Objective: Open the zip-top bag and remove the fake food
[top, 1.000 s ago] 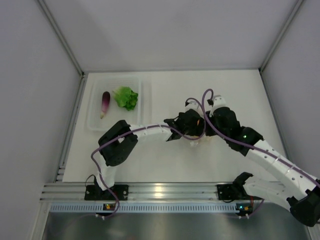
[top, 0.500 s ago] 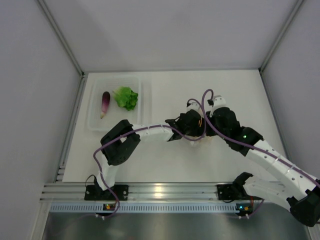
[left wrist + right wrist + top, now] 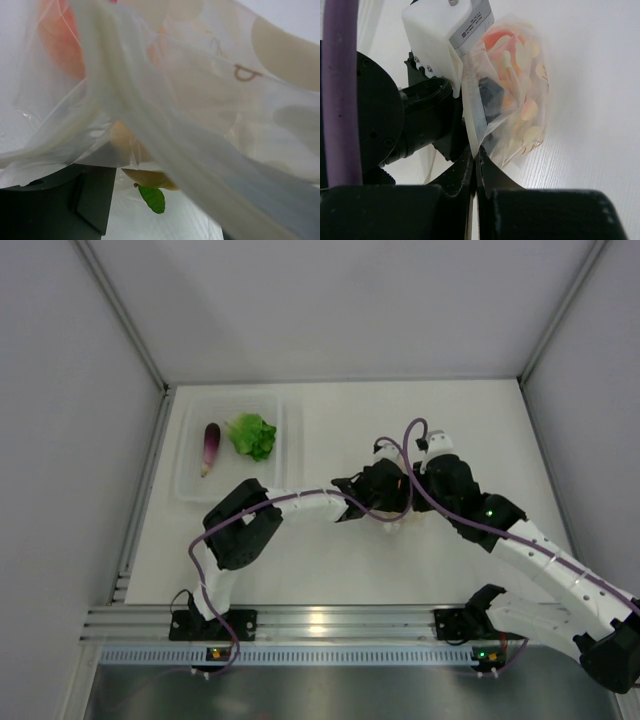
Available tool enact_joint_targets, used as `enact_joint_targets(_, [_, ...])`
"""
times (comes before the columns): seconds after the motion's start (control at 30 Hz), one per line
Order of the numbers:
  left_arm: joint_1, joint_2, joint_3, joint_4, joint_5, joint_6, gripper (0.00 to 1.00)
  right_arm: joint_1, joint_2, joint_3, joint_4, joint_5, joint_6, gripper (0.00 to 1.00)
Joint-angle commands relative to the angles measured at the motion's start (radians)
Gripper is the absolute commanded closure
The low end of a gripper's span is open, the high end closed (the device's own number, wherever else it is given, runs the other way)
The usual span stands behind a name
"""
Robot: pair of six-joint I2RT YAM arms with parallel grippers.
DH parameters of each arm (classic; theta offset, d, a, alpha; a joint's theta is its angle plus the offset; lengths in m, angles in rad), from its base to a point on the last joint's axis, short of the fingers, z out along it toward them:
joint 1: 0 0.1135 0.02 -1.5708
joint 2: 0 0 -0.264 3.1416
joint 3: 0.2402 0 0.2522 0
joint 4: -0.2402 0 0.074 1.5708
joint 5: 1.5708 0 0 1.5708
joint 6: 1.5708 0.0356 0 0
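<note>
The zip-top bag (image 3: 522, 107), clear with white dots, lies on the table between both grippers; in the top view the arms mostly hide it. My right gripper (image 3: 476, 150) is shut on the bag's rim strip; it also shows in the top view (image 3: 428, 483). My left gripper (image 3: 385, 490) reaches into the bag's mouth with its jaws apart. An orange peach (image 3: 55, 42) and a second fruit (image 3: 150, 178) with a green leaf (image 3: 152, 198) lie inside, the second between the left fingers (image 3: 75, 205). The purple eggplant (image 3: 211, 446) and green lettuce (image 3: 252, 435) lie in the tray.
The rigid clear tray (image 3: 190, 485) stands at the back left of the white table. Grey walls close the table on the left, back and right. A metal rail (image 3: 320, 622) runs along the near edge by the arm bases.
The left arm has shifted a little to the right, pushing its gripper slightly further into the bag. The right gripper keeps its hold on the rim.
</note>
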Motion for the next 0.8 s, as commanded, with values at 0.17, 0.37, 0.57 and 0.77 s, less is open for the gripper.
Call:
enact_joint_targets(0.17, [-0.032,-0.102,-0.174,0.121,0.024,-0.009,1.00,0.009,0.012,0.021,0.043,0.056,-0.029,1.00])
enact_joint_targets(0.37, [-0.048,-0.187,-0.269,0.201,0.024,0.020,1.00,0.006,0.019,0.016,0.083,0.074,-0.004,1.00])
enact_joint_targets(0.57, [-0.090,-0.222,-0.339,0.281,0.044,0.124,1.00,0.002,0.067,0.070,0.072,0.117,-0.015,1.00])
enact_joint_targets(0.77, [-0.112,-0.283,-0.442,0.466,0.181,0.224,1.00,-0.001,0.098,0.085,0.098,0.081,-0.029,1.00])
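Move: The left hand already holds the orange fruit with the green leaf among the bag's film; the white tray lies about 43 cm to its left and 12 cm ahead, a little lower. In the tray the lettuce is some 37 cm left and 15 cm ahead, the eggplant 47 cm left and 11 cm ahead. The pinkish food in the bag sits roughly 8 cm ahead and 2 cm left of the left hand. From the right hand, the fruit is about 4 cm ahead, 1 cm left and 9 cm below. Keep the left fingers closed on the orange fruit and draw it back about 8 cm with a slight drift left, staying level, to bring it out from among the film; swing the wrist some 15 degrees clockwise, mostly late in the pull. Keep the bag's rim pinched shut in the right gripper, easing that hand forward about 2 cm and slightly down. ##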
